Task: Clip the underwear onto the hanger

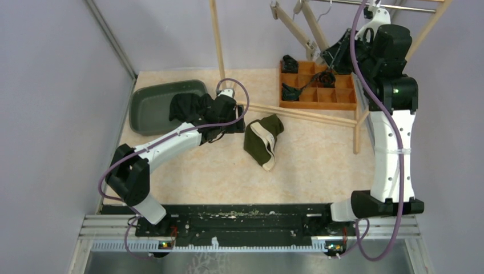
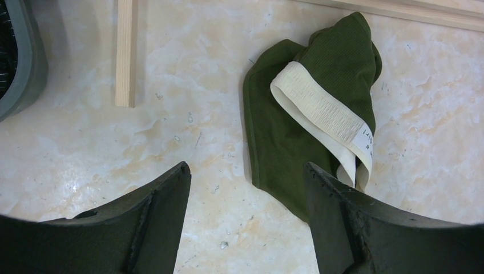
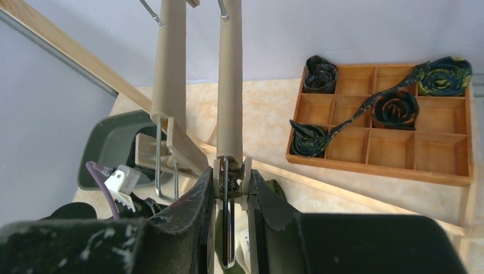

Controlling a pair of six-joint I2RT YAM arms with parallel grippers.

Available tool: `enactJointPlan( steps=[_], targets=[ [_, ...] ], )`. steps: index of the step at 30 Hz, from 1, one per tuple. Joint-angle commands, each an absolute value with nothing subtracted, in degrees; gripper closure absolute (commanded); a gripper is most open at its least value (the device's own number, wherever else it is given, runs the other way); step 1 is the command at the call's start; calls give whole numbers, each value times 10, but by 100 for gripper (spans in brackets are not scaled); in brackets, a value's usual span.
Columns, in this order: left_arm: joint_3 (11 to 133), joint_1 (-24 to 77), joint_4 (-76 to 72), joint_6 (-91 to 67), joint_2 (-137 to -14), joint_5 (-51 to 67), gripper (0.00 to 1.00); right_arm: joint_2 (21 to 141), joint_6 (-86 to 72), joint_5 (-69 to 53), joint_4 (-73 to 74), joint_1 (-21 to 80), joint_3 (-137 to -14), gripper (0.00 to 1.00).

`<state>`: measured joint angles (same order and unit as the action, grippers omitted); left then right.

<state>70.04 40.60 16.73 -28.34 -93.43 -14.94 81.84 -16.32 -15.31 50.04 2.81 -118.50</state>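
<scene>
The green underwear [image 1: 263, 140] with a cream waistband lies crumpled on the table [image 1: 314, 160], right of my left gripper [image 1: 228, 117]. In the left wrist view the underwear [image 2: 308, 114] sits just ahead of the open left gripper [image 2: 245, 177]. Its lower edge reaches the right finger [image 2: 337, 217], and nothing is between the jaws. My right gripper [image 1: 338, 54] is raised at the back right among the wooden hangers [image 1: 297, 25]. In the right wrist view the right gripper [image 3: 231, 173] is shut on the clip [image 3: 246, 171] at the end of the nearer hanger [image 3: 230, 85], pressing its two plates.
A second hanger [image 3: 170, 63] with its own clip hangs just to the left. A grey tub [image 1: 157, 103] holding dark clothes [image 1: 185, 105] sits at the back left. A wooden tray [image 1: 342, 100] of rolled ties stands at the back right. The rack's floor rail [image 1: 302, 112] runs behind the underwear.
</scene>
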Motion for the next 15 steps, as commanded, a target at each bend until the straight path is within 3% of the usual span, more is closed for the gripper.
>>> enactJointPlan(
  steps=[1,15],
  targets=[
    [693,402,159,-286,-920,-145,23,745,-165,-114,411,25,-1151,100],
    [692,399,160,-286,-916,-143,23,681,-159,-86,422,24,-1089,100]
  ],
)
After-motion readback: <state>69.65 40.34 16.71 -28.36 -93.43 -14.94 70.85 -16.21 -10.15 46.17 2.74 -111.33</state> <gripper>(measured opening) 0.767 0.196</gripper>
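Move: The underwear, where the held hanger is to go, lies flat on the table about 16 cm to the right hand's left, roughly level with it fore and aft and some 46 cm below. The other hanger's near clip hangs about 6 cm to the right hand's left, 3 cm farther out and level in height; the compartment box is about 22 cm ahead, 1 cm to the right and 45 cm down. From the left hand, the underwear is around 8 cm right, 3 cm ahead and 14 cm below. The hanger, already pinched by its near clip end in the right gripper, is pulled back towards the robot by about 4.5 cm, rising some 3 cm after the first instant and drifting about 2 cm right, away from the other hanger. The fingers keep their hold while tipping up some 10 degrees and turning slightly clockwise, and the pull eases off towards the end. ##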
